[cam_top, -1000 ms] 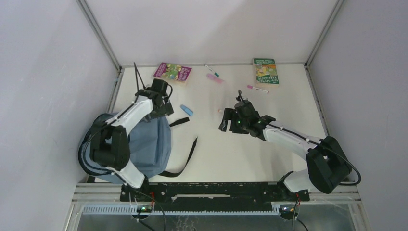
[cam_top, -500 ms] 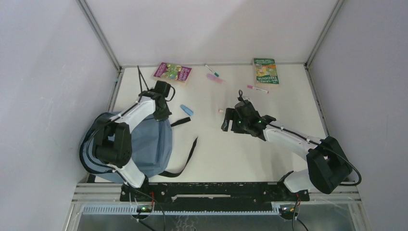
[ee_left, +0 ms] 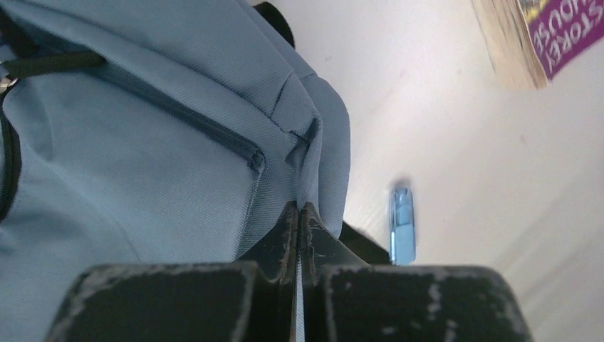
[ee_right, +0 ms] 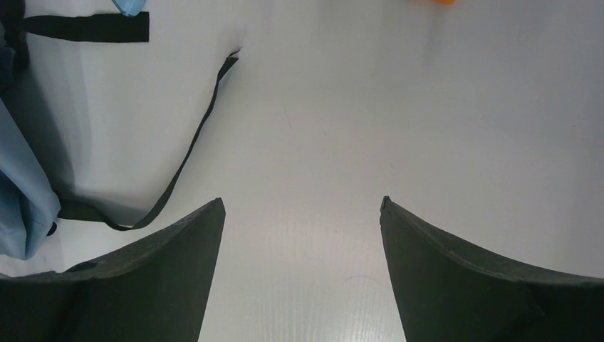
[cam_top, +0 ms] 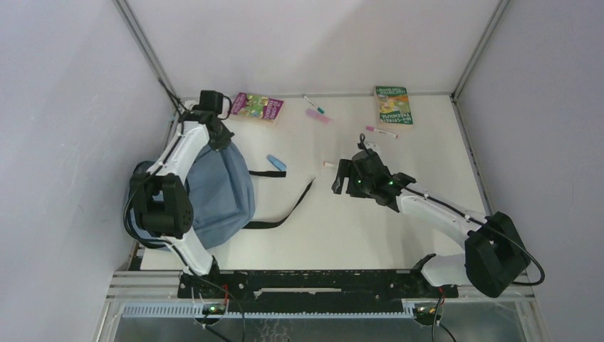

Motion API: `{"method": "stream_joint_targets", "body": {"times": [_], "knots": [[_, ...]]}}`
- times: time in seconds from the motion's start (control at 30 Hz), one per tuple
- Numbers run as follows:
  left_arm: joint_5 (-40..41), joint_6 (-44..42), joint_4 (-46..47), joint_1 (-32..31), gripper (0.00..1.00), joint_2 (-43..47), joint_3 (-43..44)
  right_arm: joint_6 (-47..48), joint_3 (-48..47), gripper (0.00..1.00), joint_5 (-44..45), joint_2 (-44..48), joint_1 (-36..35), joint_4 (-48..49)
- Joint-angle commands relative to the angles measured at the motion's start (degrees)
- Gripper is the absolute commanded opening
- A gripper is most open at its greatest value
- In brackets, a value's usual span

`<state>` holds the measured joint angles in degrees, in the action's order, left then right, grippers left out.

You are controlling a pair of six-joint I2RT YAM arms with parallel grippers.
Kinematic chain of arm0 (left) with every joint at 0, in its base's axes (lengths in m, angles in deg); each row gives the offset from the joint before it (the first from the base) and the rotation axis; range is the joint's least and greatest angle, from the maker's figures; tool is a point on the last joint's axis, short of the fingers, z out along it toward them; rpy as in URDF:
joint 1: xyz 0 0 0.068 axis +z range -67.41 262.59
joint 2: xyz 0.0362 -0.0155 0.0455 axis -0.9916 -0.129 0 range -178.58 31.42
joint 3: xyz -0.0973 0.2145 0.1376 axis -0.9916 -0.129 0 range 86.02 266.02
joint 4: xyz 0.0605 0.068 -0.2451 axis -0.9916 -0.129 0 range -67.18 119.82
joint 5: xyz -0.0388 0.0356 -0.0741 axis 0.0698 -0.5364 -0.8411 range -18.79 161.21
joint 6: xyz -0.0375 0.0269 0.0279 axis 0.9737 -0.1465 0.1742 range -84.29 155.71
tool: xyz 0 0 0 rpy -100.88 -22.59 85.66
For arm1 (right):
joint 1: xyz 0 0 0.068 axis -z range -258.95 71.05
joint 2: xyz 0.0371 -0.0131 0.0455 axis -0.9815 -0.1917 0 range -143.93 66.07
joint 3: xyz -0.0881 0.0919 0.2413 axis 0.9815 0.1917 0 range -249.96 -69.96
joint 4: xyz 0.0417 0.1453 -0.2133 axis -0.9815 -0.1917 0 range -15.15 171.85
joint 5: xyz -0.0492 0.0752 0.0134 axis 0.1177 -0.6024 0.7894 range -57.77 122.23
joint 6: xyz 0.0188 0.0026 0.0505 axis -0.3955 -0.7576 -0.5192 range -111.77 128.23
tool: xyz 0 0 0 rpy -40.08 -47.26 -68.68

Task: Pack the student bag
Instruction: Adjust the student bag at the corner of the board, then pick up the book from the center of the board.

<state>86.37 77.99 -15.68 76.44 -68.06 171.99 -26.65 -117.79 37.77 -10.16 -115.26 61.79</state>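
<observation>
The student bag (cam_top: 222,194), slate-blue with black straps, lies at the table's left side. My left gripper (cam_top: 216,140) is at its far top end, shut on a fold of the bag's fabric; in the left wrist view the blue cloth (ee_left: 142,142) runs right into the closed fingertips of that gripper (ee_left: 299,210). My right gripper (cam_top: 340,178) hovers over bare table at mid-table, open, with nothing between the fingers (ee_right: 302,206). A loose black strap (cam_top: 285,210) trails from the bag towards it and shows in the right wrist view as well (ee_right: 178,164).
A small blue item (cam_top: 276,163) lies just right of the bag. A purple book (cam_top: 256,107), a teal-capped marker (cam_top: 313,104), a pink item (cam_top: 318,116), a pink marker (cam_top: 381,132) and a green book (cam_top: 393,105) lie along the back. An orange-capped marker (cam_top: 327,164) sits by the right gripper.
My left gripper closed on the bag's top and moved towards the back-left corner, stretching the bag; the loose strap swung right. The right arm shifted slightly right.
</observation>
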Motion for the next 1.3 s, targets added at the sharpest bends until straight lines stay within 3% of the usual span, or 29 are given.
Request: {"method": "stream_joint_targets", "body": {"times": [0.0,0.07,0.1,0.2,0.27,0.37,0.5,0.63,0.83,0.97,1.07,1.27], "knots": [[2.2,8.1,-0.3,3.6,0.0,0.9,3.7,-0.7,1.8,0.88,2.7,4.7,-0.3,0.7],[-0.5,9.9,2.1,5.6,0.01,0.0,4.9,-0.8,2.1,0.88,2.7,5.8,-0.3,1.0],[-3.0,10.6,4.3,6.8,0.08,-0.5,5.0,-0.7,2.1,0.89,2.6,6.1,-0.3,1.0],[-13.2,8.9,9.3,10.2,0.58,-3.0,7.5,-0.4,2.1,0.89,2.7,7.1,-0.3,0.6],[-16.1,5.4,6.4,10.1,0.7,-4.7,11.9,-0.7,2.1,0.89,3.5,7.8,-0.4,-0.7],[-15.4,0.9,5.3,7.4,0.71,-2.6,12.0,-1.2,2.9,0.89,4.9,8.6,-0.5,-1.4],[-10.1,-7.9,9.5,-0.7,0.7,2.4,8.1,-1.5,3.6,0.89,6.6,9.0,-0.4,-1.7],[-7.0,-13.0,12.9,-5.5,0.75,1.1,8.5,-1.2,3.5,0.9,6.3,9.2,0.3,-1.1],[-2.1,-33.5,17.5,-10.7,0.68,-8.9,15.8,-1.4,3.5,0.9,5.6,11.3,1.2,-1.8],[2.4,-46.2,11.7,-13.2,0.72,-19.6,28.2,-2.3,3.6,0.9,6.3,13.6,1.1,-4.7],[3.5,-50.1,6.0,-14.0,0.73,-28.6,41.9,-2.7,3.5,0.9,6.9,15.5,1.1,-7.1],[8.9,-54.7,13.7,-15.2,0.78,-35.8,44.3,-3.4,3.5,0.9,6.7,19.7,0.9,-11.7]]}}
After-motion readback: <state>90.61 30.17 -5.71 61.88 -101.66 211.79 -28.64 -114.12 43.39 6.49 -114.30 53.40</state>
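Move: The left hand starts with the student bag's far corner pinched between its shut fingers; the bag's middle lies about 13 cm back and 12 cm left of it, some 10 cm lower. The purple book is about 27 cm ahead and 4 cm right, the blue highlighter some 5 cm ahead and 11 cm right, both around 13 cm below. From the empty right hand, the bag's middle is roughly 43 cm left and 2 cm ahead, 6 cm lower. Leftward first, the left hand shifts the pinched bag corner a short way, then opens and lets go as it moves forward. It then swings right past its starting line while rising, and finally reaches forward and down, towards the purple book, turning clockwise and staying open; it ends about 16 cm farther forward. The open right hand drifts right, up and slightly back, some 6 cm, away from the bag. ##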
